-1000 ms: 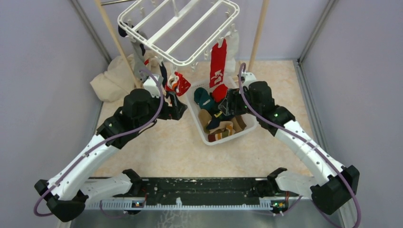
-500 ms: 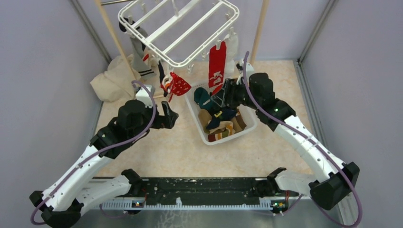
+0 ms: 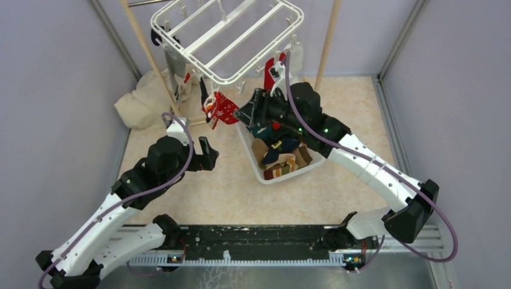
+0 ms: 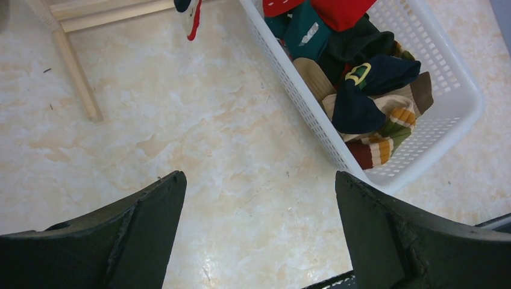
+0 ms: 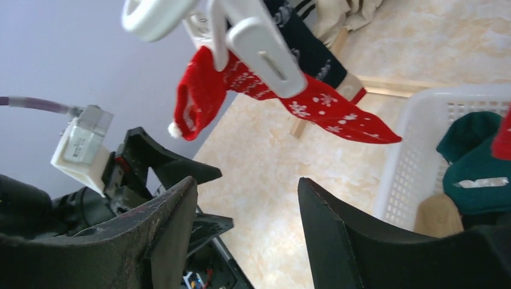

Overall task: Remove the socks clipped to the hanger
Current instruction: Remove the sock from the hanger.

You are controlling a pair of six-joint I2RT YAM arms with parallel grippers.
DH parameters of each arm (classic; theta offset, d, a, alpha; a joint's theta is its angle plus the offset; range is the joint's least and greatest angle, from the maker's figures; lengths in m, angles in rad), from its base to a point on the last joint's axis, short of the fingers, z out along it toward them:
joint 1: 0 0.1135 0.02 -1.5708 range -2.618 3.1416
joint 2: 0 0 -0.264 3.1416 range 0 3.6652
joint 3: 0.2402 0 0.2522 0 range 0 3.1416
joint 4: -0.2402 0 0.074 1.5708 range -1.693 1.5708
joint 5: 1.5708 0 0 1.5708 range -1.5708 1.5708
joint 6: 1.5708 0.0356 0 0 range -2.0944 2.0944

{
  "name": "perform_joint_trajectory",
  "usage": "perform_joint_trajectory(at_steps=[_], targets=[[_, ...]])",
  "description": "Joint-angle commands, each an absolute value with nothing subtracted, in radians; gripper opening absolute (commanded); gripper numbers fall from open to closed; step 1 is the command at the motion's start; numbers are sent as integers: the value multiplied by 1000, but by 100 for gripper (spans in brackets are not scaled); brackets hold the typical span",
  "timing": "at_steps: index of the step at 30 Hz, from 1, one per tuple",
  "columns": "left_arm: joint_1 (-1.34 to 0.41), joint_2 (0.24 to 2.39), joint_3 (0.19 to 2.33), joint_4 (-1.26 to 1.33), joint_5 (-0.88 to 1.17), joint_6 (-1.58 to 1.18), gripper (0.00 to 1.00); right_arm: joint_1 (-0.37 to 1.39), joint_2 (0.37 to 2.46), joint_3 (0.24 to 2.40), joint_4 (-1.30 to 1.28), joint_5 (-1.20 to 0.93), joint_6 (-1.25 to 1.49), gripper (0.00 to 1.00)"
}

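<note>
The white hanger (image 3: 229,36) hangs tilted at the top. A red snowflake sock (image 3: 222,109) and a navy sock (image 3: 205,95) dangle from its near-left clips. A grey striped sock (image 3: 176,67) hangs at its left, and a red sock (image 3: 275,65) at its right behind the right arm. My right gripper (image 3: 244,112) is open just right of the snowflake sock. In the right wrist view that sock (image 5: 328,111) hangs from a white clip (image 5: 265,54) above the empty right gripper (image 5: 247,186). My left gripper (image 3: 208,153) is open, well above the floor (image 4: 259,180).
A white slatted basket (image 3: 301,168) holding several socks sits under the right arm; its rim (image 4: 301,102) is at the right of the left wrist view. Wooden poles (image 3: 141,45) (image 3: 328,39) flank the hanger. A cream cloth bundle (image 3: 144,99) lies at the left wall.
The right arm swung left, away from the hanging red sock toward the snowflake sock. The left arm drew back toward the near edge. The hanger swayed.
</note>
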State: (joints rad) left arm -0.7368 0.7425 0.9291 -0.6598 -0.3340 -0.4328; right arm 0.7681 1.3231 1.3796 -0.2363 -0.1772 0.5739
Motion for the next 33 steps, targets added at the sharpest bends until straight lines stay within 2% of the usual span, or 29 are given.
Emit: perform_joint_trajectory(at_steps=[1, 7, 19, 33], targets=[[-730, 727, 911, -649, -316, -435, 99, 855, 1340, 1447, -116, -51, 614, 63], [-730, 724, 907, -638, -299, -430, 99, 947, 1394, 1483, -68, 76, 604, 64], [-730, 688, 890, -647, -293, -428, 99, 970, 1538, 1636, -120, 174, 604, 68], [-731, 676, 889, -657, -300, -424, 99, 974, 1602, 1693, -171, 174, 629, 67]])
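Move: The small red patterned sock, still clipped beneath the hanger's near corner, hangs about 8 cm left and 3 cm ahead of the right hand, almost level with it. The hanger corner is about 5 cm left, 6 cm ahead and 8 cm up; the navy sock is some 11 cm left and 6 cm ahead, the long red sock 8 cm right and 12 cm ahead. From the left hand, the patterned sock lies roughly 14 cm ahead, 4 cm right and 11 cm up. Leftwards, about 8 cm, the right hand goes in under the near corner of the hanger towards the small red sock, drawing back slightly at first and then curving forward, to end some 3 cm farther out. It rises about 2 cm, then eases down a little as the wrist turns slightly clockwise; the fingers stay about two-thirds open and arrive around the hanging sock without closing. ##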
